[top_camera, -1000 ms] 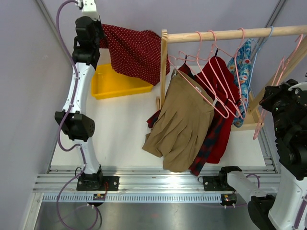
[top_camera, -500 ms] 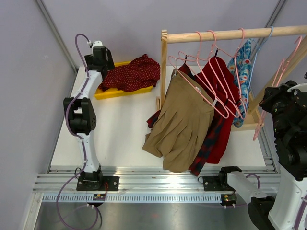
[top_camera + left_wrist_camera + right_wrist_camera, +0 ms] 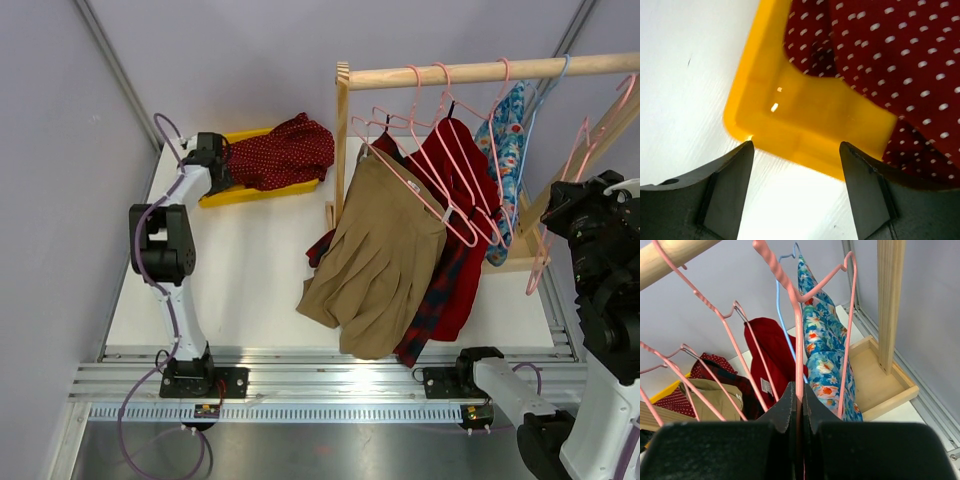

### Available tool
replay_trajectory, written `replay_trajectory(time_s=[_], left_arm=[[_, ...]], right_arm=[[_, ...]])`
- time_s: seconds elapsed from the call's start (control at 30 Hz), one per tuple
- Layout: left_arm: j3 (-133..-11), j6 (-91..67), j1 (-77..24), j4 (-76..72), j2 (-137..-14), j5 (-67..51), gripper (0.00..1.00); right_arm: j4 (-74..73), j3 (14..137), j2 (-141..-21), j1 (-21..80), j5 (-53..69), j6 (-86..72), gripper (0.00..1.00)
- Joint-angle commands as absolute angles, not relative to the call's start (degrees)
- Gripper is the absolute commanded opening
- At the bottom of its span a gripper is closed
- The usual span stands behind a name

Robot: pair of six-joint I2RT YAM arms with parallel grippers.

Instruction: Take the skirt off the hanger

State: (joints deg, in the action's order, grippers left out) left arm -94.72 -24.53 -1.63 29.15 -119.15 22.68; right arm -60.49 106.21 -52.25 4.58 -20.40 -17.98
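The red white-dotted skirt [image 3: 280, 150] lies bunched in the yellow tray [image 3: 225, 193] at the back left, off any hanger. My left gripper [image 3: 213, 160] is open and empty, low at the tray's left corner. In the left wrist view the skirt [image 3: 880, 45] fills the tray [image 3: 805, 115] beyond my spread fingertips [image 3: 796, 146]. My right gripper [image 3: 558, 208] is shut on the wire of a bare pink hanger [image 3: 572, 165] at the right end of the rail. The right wrist view shows the jaws [image 3: 799, 390] pinching that hanger [image 3: 796, 315].
A wooden rail [image 3: 480, 72] carries several pink hangers with a khaki skirt [image 3: 385, 250], dark red garments [image 3: 455, 170] and a blue floral garment [image 3: 508, 140]. The rack's wooden post and base [image 3: 880, 375] stand at the right.
My left gripper came down from high up with the dotted skirt, left it in the yellow tray, and drew back open to the tray's corner. The right arm barely moved.
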Motion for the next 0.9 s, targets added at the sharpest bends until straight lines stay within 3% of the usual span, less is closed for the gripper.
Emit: replay_trajectory(time_s=[0.0, 0.27, 0.43, 0.5, 0.63, 0.87], left_arm=[[-88.27, -32.51, 0.61, 32.96, -115.84, 19.25, 0.72], [-66.2, -38.06, 7.38, 28.83, -99.26, 23.63, 0.71], [-60.83, -38.5, 9.57, 31.2, -84.83, 28.4, 0.72], [-61.52, -36.58, 10.02, 31.37, -80.97, 26.29, 0.77], [-66.96, -31.3, 9.76, 32.17, -76.4, 14.81, 0.99], [-74.35, -16.97, 8.09, 36.81, -65.68, 2.02, 0.99]], right_arm=[[-56.95, 107.14, -51.42, 5.1, -18.11, -19.86, 0.0], [-58.27, 109.24, -50.97, 5.1, -15.03, -21.18, 0.0], [-58.97, 110.83, -50.8, 5.1, -13.71, -21.71, 0.0], [-59.32, 111.7, -51.06, 5.1, -14.15, -21.36, 0.0], [-57.41, 110.84, -52.73, 5.1, -18.18, -19.43, 0.0], [-51.77, 106.44, -56.95, 5.1, -21.44, -15.82, 0.0]])
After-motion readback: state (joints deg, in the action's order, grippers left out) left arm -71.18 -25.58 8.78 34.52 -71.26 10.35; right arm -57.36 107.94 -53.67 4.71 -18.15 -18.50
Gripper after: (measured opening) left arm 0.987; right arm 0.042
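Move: The yellow tray lies ahead and right of the low left gripper: its middle is about 9 cm farther out and 14 cm to the right, roughly at fingertip height, with its near-left corner right by the fingers. The red spotted skirt lies in it, some 12 cm ahead and 19 cm right of that hand. From the right hand, high up with a bare pink hanger, the tray is about 40 cm ahead, 54 cm left and 44 cm below. Keep the left fingers parted and down at the tray's near-left corner, and drag the tray back towards the base about 17 cm and left some 7 cm, swinging the hand 20 degrees counter-clockwise. Then lift off the tray steeply, opening wide, untwisting and tipping the fingers up. The right hand keeps its grip on the hanger, rising about 3 cm before easing forward. ##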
